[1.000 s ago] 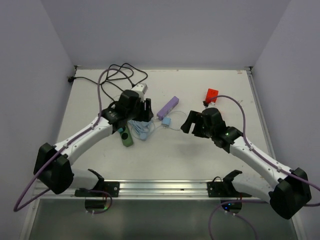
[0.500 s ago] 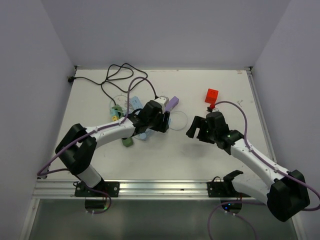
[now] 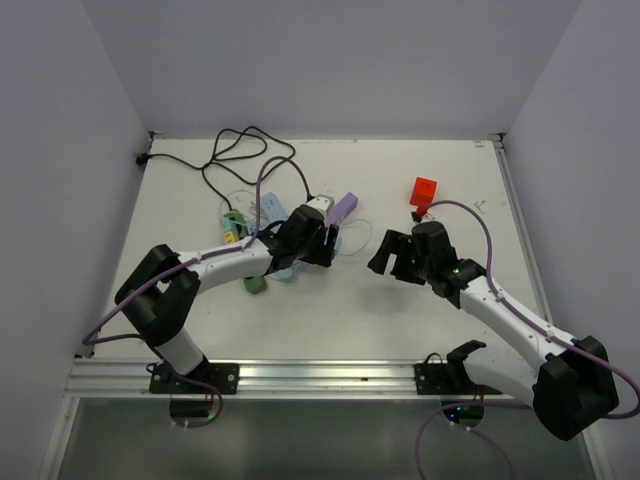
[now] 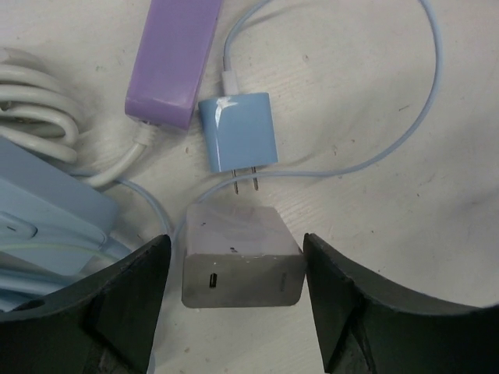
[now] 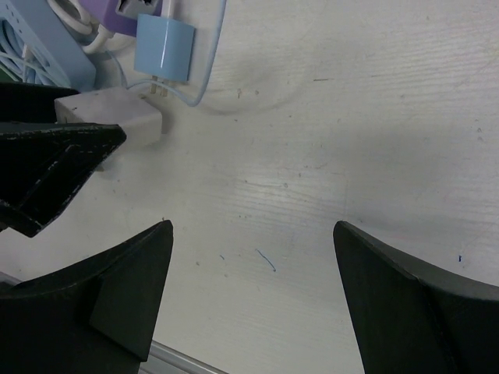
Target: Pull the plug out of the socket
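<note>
A white plug block (image 4: 242, 253) with a small port on its near face lies flat on the table between my left gripper's (image 4: 235, 261) fingers. A gap shows at the left finger (image 4: 129, 296); the right finger (image 4: 351, 304) is at the block's corner. Just beyond it lies a blue plug (image 4: 238, 142) with two bare prongs and a pale cable, clear of the purple socket strip (image 4: 173, 58). The top view shows my left gripper (image 3: 325, 243) beside the purple strip (image 3: 343, 208). My right gripper (image 5: 252, 234) hangs open over bare table, to the right of the white block (image 5: 109, 117).
A light blue box (image 4: 39, 210) and white cord coils (image 4: 39, 101) crowd the left of the block. A red block (image 3: 424, 190) sits at the back right, a black cable (image 3: 235, 150) loops at the back left, and a green piece (image 3: 256, 284) lies under the left arm.
The left arm swung right from the cable cluster to the purple strip, then its jaws widened a little around the white block. The right gripper shifted slightly right.
</note>
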You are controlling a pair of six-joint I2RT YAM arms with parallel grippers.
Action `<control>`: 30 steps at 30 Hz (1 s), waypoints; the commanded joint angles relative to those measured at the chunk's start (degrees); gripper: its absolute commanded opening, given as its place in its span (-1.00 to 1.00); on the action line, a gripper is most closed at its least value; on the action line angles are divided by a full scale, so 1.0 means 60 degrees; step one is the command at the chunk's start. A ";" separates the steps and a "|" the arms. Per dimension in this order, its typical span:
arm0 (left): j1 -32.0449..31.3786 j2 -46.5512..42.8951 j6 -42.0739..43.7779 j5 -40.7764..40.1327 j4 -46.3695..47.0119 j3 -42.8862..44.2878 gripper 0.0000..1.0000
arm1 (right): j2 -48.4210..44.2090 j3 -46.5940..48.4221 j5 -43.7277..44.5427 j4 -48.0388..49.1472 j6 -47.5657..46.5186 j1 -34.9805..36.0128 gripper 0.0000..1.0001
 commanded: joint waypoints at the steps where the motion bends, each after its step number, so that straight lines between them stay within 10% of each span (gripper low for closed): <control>1: 0.0022 -0.0105 -0.0144 -0.0363 0.0622 -0.0138 0.46 | 0.0008 -0.0102 -0.0121 0.0382 -0.0139 -0.0055 0.75; 10: 0.0007 -0.0924 -0.0072 -0.0612 0.0082 0.0051 0.92 | -0.0021 0.0044 -0.0340 0.0411 -0.0285 -0.0055 0.75; 20: 0.0897 -0.3662 0.0134 -0.1519 -0.2612 0.1530 0.99 | 0.0461 0.0951 -0.0331 0.0558 -0.1471 0.0485 0.80; 30: 0.2131 -0.7015 0.0354 -0.7036 -0.4212 0.0713 0.99 | 0.3271 0.3879 0.2616 0.1274 -0.2292 0.4497 0.63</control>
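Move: The grey plug sits between the left hand's fingers, barely above the bare table it is being set on. From that hand the light-blue adapter lies some 6 cm ahead and 3 cm right, the purple strip about 14 ahead and 3 right, the light-blue strip 11 ahead and 9 left, the green strip 4 ahead and 17 left. From the right hand the grey plug is roughly 13 cm left, 4 ahead and 5 lower. Left hand releases the grey plug, rising about 25 cm and left; right swings left 12 cm towards it. ##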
